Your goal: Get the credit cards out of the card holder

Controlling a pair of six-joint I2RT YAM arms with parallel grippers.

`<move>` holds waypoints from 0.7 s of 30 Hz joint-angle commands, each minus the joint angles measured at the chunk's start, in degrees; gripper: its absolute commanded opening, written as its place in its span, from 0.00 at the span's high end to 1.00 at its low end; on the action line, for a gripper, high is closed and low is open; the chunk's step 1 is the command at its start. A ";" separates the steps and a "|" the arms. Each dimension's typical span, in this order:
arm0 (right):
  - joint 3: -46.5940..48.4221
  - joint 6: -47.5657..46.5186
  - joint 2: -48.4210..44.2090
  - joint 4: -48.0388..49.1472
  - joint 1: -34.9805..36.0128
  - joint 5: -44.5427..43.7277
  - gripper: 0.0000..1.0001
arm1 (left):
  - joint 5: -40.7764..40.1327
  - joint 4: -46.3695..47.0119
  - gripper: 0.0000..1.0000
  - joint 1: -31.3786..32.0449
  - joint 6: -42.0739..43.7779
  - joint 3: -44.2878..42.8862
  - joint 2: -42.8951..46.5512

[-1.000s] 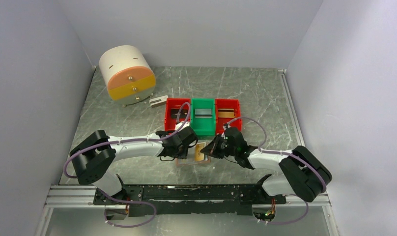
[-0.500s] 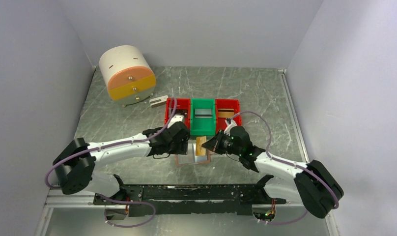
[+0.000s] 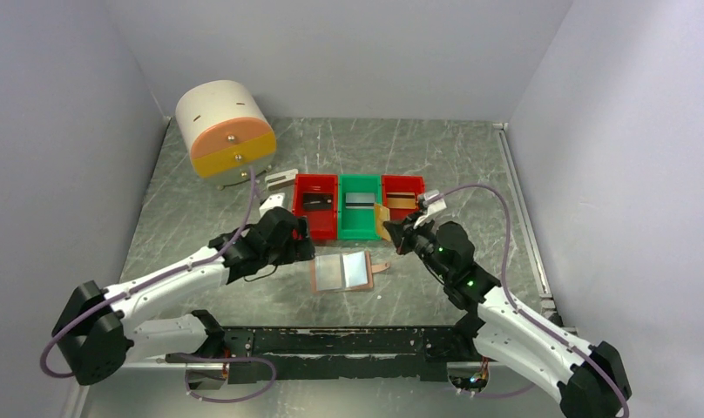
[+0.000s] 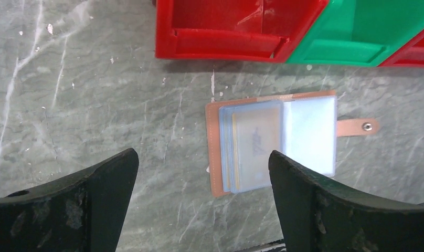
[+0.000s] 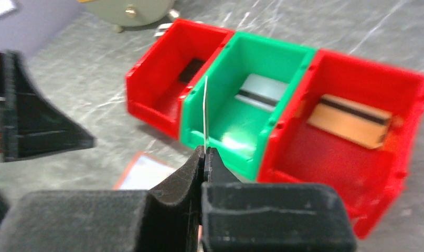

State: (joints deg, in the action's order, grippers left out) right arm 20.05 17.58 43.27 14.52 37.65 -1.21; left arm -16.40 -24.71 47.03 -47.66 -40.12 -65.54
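Note:
The tan-brown card holder (image 3: 341, 273) lies open on the table, its pale blue pockets up and its strap tab to the right; it also shows in the left wrist view (image 4: 273, 142). My left gripper (image 3: 298, 246) is open and empty, just left of the holder (image 4: 202, 154). My right gripper (image 3: 397, 233) is shut on a yellow-orange card (image 3: 382, 218) and holds it in the air by the green bin's front right corner. In the right wrist view (image 5: 204, 152) the card (image 5: 205, 113) shows edge-on.
Three bins stand in a row behind the holder: a red one (image 3: 301, 218) with a black card (image 3: 316, 200), a green one (image 3: 358, 230) with a grey-white card (image 3: 361, 201), and a red one (image 3: 421, 187) with a gold-brown card (image 3: 401, 201). A round drawer unit (image 3: 225, 129) and a small grey-white block (image 3: 281, 178) stand at the back left.
My right gripper has pulled the yellow-orange card out of the holder and carried it up towards the bins. My left gripper has let go and drawn back to the left. The holder now lies uncovered.

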 commanded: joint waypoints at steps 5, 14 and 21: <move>8.12 -27.77 4.19 -8.65 -0.29 -13.32 1.00 | -4.20 -0.44 0.00 -0.71 -2.96 1.83 6.77; 19.87 -44.97 19.37 -18.37 -2.47 -11.89 1.00 | -4.23 -2.05 0.00 -0.78 -2.61 0.94 5.95; 25.86 -57.81 27.36 -26.49 -7.11 -5.26 1.00 | -4.19 -1.79 0.00 -0.73 -2.35 1.57 6.84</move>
State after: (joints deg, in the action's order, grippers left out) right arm 42.85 -29.30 67.99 -6.04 33.08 -10.20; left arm -19.31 -26.33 46.59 -49.93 -38.83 -59.61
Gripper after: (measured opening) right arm 0.010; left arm 0.996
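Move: The right gripper already holds the gold credit card. The right red tray it goes to lies about 10 cm ahead, 6 cm to its right and some 14 cm below. From that same hand, the green tray is about 10 cm ahead and 6 cm left, and the open card holder about 6 cm back and 12 cm left, 16 cm below. From the empty left hand, the right red tray is roughly 14 cm ahead and 26 cm right, 7 cm lower. Carry the gold card in the right gripper about 8 cm forward and 5 cm to the right, towards the right red tray, level at first and then sinking a little. Roll the hand some 50 degrees on the way, its left side dropping, so the fingers slant down; keep them shut on the card. Let the empty, open left hand rise about 2 cm, drifting slightly left. ##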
